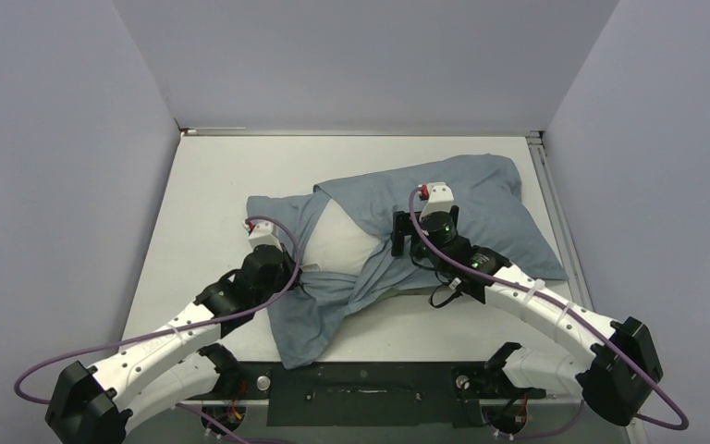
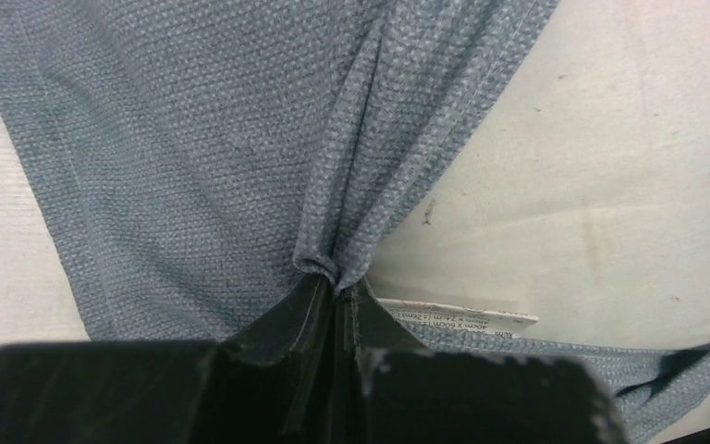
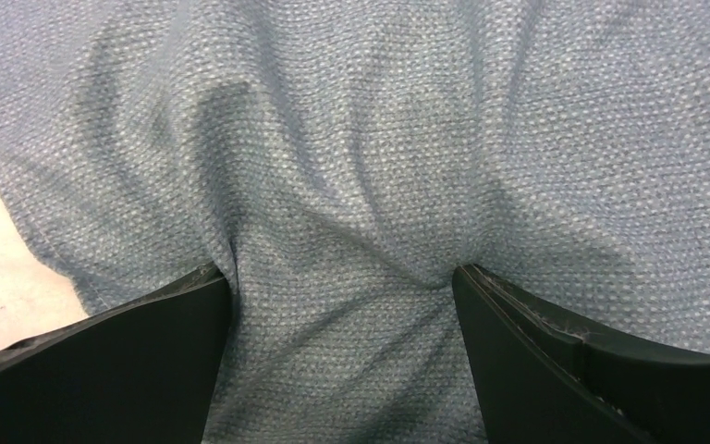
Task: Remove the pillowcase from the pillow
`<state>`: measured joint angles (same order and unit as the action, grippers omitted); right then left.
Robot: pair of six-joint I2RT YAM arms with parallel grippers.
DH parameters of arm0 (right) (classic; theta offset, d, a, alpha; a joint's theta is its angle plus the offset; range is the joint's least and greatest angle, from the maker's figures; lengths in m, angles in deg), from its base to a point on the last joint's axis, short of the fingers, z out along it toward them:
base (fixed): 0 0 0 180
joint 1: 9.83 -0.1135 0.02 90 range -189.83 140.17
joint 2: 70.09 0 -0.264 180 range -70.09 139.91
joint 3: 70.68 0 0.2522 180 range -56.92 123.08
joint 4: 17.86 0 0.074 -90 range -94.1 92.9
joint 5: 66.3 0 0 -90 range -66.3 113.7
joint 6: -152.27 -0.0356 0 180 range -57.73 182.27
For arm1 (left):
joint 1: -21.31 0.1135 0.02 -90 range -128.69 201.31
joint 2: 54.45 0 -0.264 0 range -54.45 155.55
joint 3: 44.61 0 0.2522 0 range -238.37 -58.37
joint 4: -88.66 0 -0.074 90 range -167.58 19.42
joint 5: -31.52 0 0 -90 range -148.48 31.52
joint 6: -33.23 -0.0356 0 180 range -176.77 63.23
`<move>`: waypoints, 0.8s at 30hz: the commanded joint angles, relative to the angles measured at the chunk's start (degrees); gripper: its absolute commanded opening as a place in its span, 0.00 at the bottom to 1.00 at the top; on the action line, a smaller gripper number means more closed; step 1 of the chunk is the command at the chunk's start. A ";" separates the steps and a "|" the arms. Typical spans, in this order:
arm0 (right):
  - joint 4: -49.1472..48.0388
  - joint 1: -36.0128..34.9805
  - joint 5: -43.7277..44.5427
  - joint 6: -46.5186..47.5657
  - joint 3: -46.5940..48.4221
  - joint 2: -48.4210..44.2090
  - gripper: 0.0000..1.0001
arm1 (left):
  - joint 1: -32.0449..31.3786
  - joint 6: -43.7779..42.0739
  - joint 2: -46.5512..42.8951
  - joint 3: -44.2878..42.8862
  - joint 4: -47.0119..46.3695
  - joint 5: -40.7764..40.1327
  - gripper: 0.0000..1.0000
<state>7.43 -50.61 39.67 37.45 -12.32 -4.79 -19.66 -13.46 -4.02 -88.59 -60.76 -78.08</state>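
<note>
The grey-blue pillowcase (image 1: 481,199) lies across the table, still over the right part of the white pillow (image 1: 342,242), which shows bare in the middle. A loose end of the pillowcase trails toward the front edge. My left gripper (image 1: 301,268) sits at the bare pillow's left side. In the left wrist view, this gripper (image 2: 342,289) is shut on a pinched fold of pillowcase (image 2: 194,139), with the pillow (image 2: 592,213) and its white label (image 2: 453,316) just to the right. My right gripper (image 1: 405,242) is open, its fingers pressed down on the pillowcase (image 3: 351,139), which bulges between the fingers (image 3: 337,277).
Pale walls close in the white table (image 1: 203,185) on the left, back and right. A black mounting plate (image 1: 361,388) with both arm bases runs along the near edge. A metal rail (image 1: 555,213) lines the table's right side.
</note>
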 commanded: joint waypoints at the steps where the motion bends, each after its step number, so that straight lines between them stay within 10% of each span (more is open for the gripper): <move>1: 4.65 -3.06 0.27 2.54 3.55 -2.80 0.90 | 0.54 -1.68 -0.94 3.69 -3.29 4.01 0.00; 24: 5.36 -26.73 10.51 8.03 22.97 17.88 0.90 | 0.41 -3.41 -0.89 8.73 -12.47 10.42 0.00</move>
<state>11.38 -77.45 41.00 45.32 6.98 9.37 -19.07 -15.98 -4.39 -81.40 -73.68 -71.61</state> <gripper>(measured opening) 0.897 0.031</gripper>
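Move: Some 16 cm to the right hand's left, 4 cm back and a few centimetres lower, the bare white pillow shows through the pillowcase opening. The opening's near hem lies about 17 cm left of that hand and 10 cm back, and the pillow's printed label about 23 cm left and 10 cm back. From the left hand, still pinching the opening's left lip, the bare pillow's middle is about 9 cm to the right and 6 cm ahead, roughly level. Lifting off the blue pillowcase with its fingers staying wide open, the right hand swings about 16 cm left and 9 cm back, arching up some 8 cm and then sinking part of the way towards the bare pillow near the left gripper, its wrist turning about 30 degrees counter-clockwise. The left hand keeps its closed pinch on the lip, easing 2 cm right and slightly down. ##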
